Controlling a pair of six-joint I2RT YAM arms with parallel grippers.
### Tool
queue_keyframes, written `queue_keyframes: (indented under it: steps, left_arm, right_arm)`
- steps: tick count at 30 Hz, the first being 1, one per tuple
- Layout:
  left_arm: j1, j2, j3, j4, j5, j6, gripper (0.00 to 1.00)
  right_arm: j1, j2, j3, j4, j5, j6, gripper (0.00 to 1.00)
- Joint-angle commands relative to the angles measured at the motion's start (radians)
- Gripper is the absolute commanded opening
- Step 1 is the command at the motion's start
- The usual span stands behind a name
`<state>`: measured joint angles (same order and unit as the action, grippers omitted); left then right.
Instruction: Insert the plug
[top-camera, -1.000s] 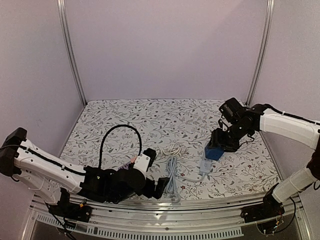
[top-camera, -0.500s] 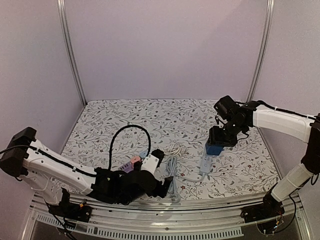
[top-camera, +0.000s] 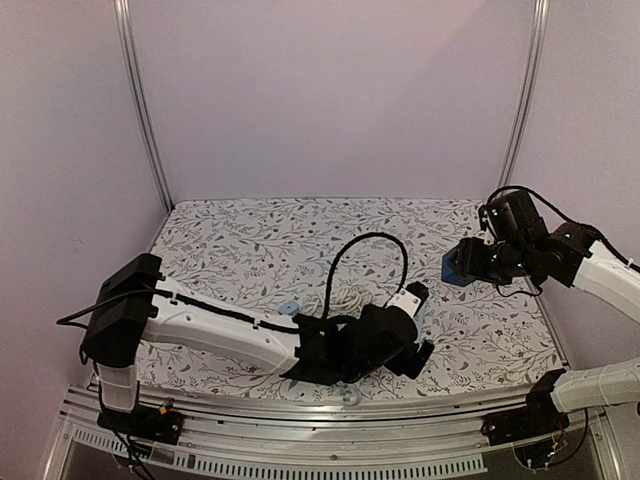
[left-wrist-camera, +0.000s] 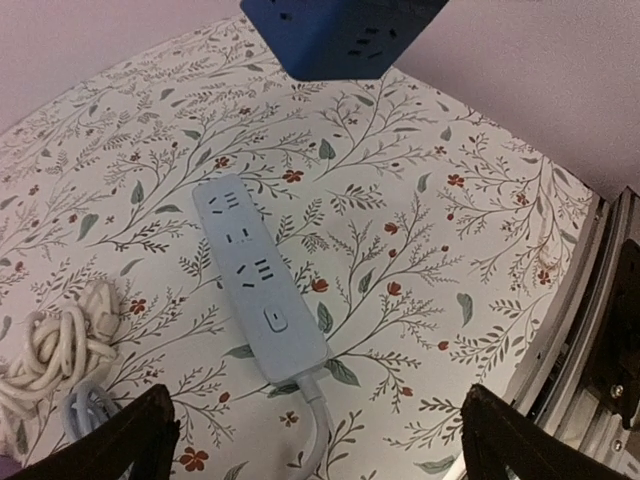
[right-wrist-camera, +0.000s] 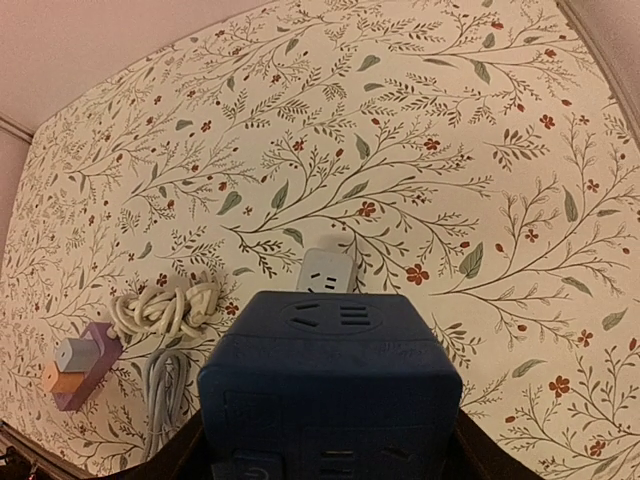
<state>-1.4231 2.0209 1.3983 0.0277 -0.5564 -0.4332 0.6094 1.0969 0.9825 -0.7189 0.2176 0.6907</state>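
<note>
My right gripper (top-camera: 472, 262) is shut on a blue cube socket (top-camera: 460, 266), held in the air over the back right of the table. In the right wrist view the cube (right-wrist-camera: 330, 380) fills the space between the fingers. A white power strip (left-wrist-camera: 255, 280) lies flat on the floral cloth, with its cord running toward the near edge. Its far end (right-wrist-camera: 327, 270) peeks out beyond the cube. My left gripper (top-camera: 422, 325) hovers over the strip, wide open and empty (left-wrist-camera: 320, 445). The blue cube (left-wrist-camera: 340, 35) hangs above the strip's far end. The plug is hidden.
A coiled white cord (right-wrist-camera: 165, 305) and a bundled grey cable (right-wrist-camera: 160, 390) lie left of the strip. A purple and orange block (right-wrist-camera: 80, 365) sits further left. The metal rail (left-wrist-camera: 590, 330) borders the table's near edge. A black cable (top-camera: 350, 255) arches over the left arm.
My left arm has swung right from the near middle of the table to above the power strip. My right gripper has carried the blue cube up and toward the back right.
</note>
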Motion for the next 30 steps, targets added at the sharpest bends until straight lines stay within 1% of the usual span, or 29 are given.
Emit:
queue_keyframes:
  steps: [1,4,7,11,15,17,21,24,26,30]
  left_arm:
    - [0.051,0.13,0.152,-0.17,0.07,0.025,0.99]
    - [0.074,0.205,0.238,-0.215,0.068,0.001,1.0]
    - [0.093,0.253,0.291,-0.235,0.076,-0.008,0.99]
    - [0.12,0.319,0.373,-0.273,0.11,-0.012,0.95]
    - [0.138,0.38,0.439,-0.299,0.131,-0.013,0.94]
    - [0.142,0.412,0.478,-0.319,0.14,-0.013,0.91]
    - [0.15,0.457,0.523,-0.35,0.135,-0.014,0.79]
    - [0.153,0.456,0.507,-0.35,0.133,-0.015,0.68]
    - [0.154,0.45,0.491,-0.347,0.133,-0.016,0.64]
    - [0.154,0.425,0.446,-0.331,0.153,-0.006,0.42]
  right_arm:
    - [0.0,-0.095,-0.049,0.035,0.058,0.015,0.0]
    - [0.0,-0.156,-0.08,0.061,0.065,0.007,0.0]
    - [0.0,-0.225,-0.113,0.086,0.062,0.005,0.0]
    - [0.0,-0.288,-0.138,0.117,0.015,0.03,0.0]
    - [0.0,-0.302,-0.129,0.109,-0.03,0.037,0.0]
    - [0.0,-0.305,-0.129,0.108,-0.043,0.047,0.0]
    - [0.0,-0.314,-0.128,0.111,-0.058,0.053,0.0]
    - [0.001,-0.319,-0.117,0.104,-0.06,0.053,0.0]
    - [0.0,-0.323,-0.112,0.108,-0.065,0.053,0.0]
    - [0.0,-0.331,-0.116,0.131,-0.081,0.046,0.0]
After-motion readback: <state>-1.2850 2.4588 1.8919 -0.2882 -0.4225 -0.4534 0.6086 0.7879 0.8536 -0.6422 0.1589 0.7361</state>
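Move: From my open left hand, the middle of the white power strip lies about 12 cm ahead, 4 cm to the right and 12 cm down; its cord end is the nearer one. The white cable coil is some 20 cm ahead and 12 cm left, the grey cable about 8 cm ahead and 12 cm left, both on the table. My right hand holds the blue adapter, about 14 cm ahead of my left, 10 cm right and 6 cm higher. The power strip's middle is 1 cm ahead of my right hand, 7 cm left and 19 cm down. I sink my left hand about 11 cm onto the power strip while reaching forward some 7 cm and a little right, the fingertips tipping further down. Low over the table I close the fingers to about half, one on each side of the body beside the switch, near the cord end. My right hand keeps the blue adapter and carries it up about 4 cm and back 3, tilting its fingers up. ##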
